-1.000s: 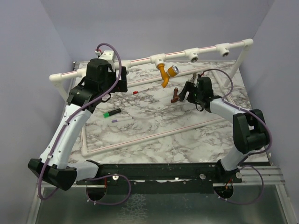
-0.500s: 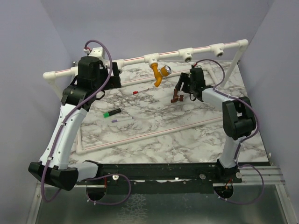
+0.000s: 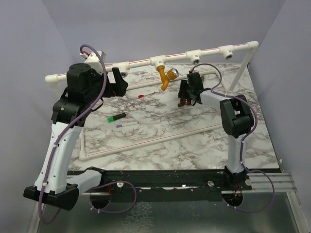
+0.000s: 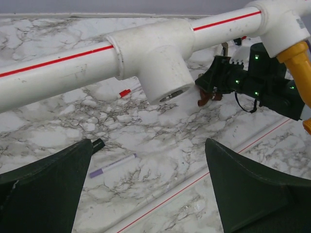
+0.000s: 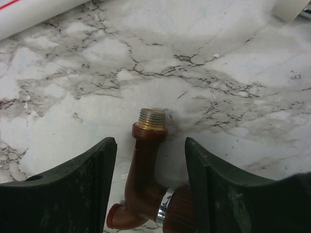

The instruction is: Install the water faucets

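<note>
The dark reddish-brown faucet (image 5: 146,179) lies on the marble board, threaded end pointing away; it also shows in the top view (image 3: 182,101). My right gripper (image 5: 150,145) straddles it, jaws open. There is a gap at the left finger, and the knob sits close against the right finger. The orange-yellow faucet (image 3: 165,80) with its silver knob hangs from a T-fitting on the white pipe rail (image 3: 141,63). My left gripper (image 4: 150,145) is wide open and holds nothing, just below an empty T-fitting (image 4: 160,63).
A green marker (image 3: 116,117), a purple pen (image 3: 125,125) and a red-tipped pen (image 3: 141,96) lie on the board left of centre. A low white pipe frame (image 3: 150,141) runs across the board. Further empty T-fittings sit along the rail to the right.
My right gripper has reached left onto the reddish-brown faucet and its jaws have narrowed around it. The left arm has swung left and risen, staying open near the rail.
</note>
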You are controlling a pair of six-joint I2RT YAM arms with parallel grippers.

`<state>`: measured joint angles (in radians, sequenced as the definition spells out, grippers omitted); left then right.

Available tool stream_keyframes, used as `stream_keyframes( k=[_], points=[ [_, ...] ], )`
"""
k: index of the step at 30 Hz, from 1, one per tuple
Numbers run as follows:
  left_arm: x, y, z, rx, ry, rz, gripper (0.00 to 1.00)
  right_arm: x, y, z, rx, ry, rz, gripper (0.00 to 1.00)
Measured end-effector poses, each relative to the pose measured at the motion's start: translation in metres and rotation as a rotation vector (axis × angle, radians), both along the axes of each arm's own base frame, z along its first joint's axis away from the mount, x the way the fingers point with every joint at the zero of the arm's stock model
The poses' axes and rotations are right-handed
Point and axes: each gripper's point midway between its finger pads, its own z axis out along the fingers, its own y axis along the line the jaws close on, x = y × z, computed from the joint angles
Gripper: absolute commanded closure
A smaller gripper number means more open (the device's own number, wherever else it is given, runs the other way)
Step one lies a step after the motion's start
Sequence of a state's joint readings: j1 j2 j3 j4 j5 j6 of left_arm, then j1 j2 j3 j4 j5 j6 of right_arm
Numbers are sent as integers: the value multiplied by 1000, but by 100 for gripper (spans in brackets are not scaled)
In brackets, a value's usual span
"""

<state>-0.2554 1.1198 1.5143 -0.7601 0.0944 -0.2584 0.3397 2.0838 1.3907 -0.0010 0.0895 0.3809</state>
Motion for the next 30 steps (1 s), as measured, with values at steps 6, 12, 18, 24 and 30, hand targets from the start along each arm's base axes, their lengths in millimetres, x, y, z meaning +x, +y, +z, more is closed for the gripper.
stream_keyframes(
  k=[6, 12, 18, 24, 30],
  points=[
    [-15, -13, 10, -33, -24, -96, 1, -2, 7, -7, -31, 19, 19, 46],
    [-23, -20, 13, -45, -31, -147, 1, -4, 9, -13, -72, 32, 24, 54],
    [-26, -23, 12, -44, -32, -173, 1, -5, 10, -15, -106, 36, 29, 69],
    [-31, -24, 7, -42, -22, -185, 1, -10, 21, -14, -133, 30, 66, 99],
    [-33, -26, 5, -47, -15, -200, 1, -18, 29, -14, -145, 27, 96, 100]
  ],
)
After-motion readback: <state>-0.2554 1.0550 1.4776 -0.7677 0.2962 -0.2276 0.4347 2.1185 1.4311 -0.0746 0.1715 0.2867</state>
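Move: The brown faucet lies on the table right under the right hand, its middle about 2 cm back and 2 cm below, its threaded neck already between the open fingers. The grey fitting is roughly 8 cm ahead and 10 cm right of this hand, the red marker level with it and some 20 cm left, both about 3 cm lower. From the left hand the brown faucet lies about 18 cm ahead, 32 cm right and 35 cm down. Sinking about 1.5 cm and drifting left, the right hand closes its fingers from well open to nearly shut, pinching the brown faucet's neck just below the threaded collar; as they close, it shifts further left and slightly back, about 3 cm left in all, rolling its left side down a little. The empty left hand, still open, eases back and right about 4 cm, turning 10 degrees clockwise. ##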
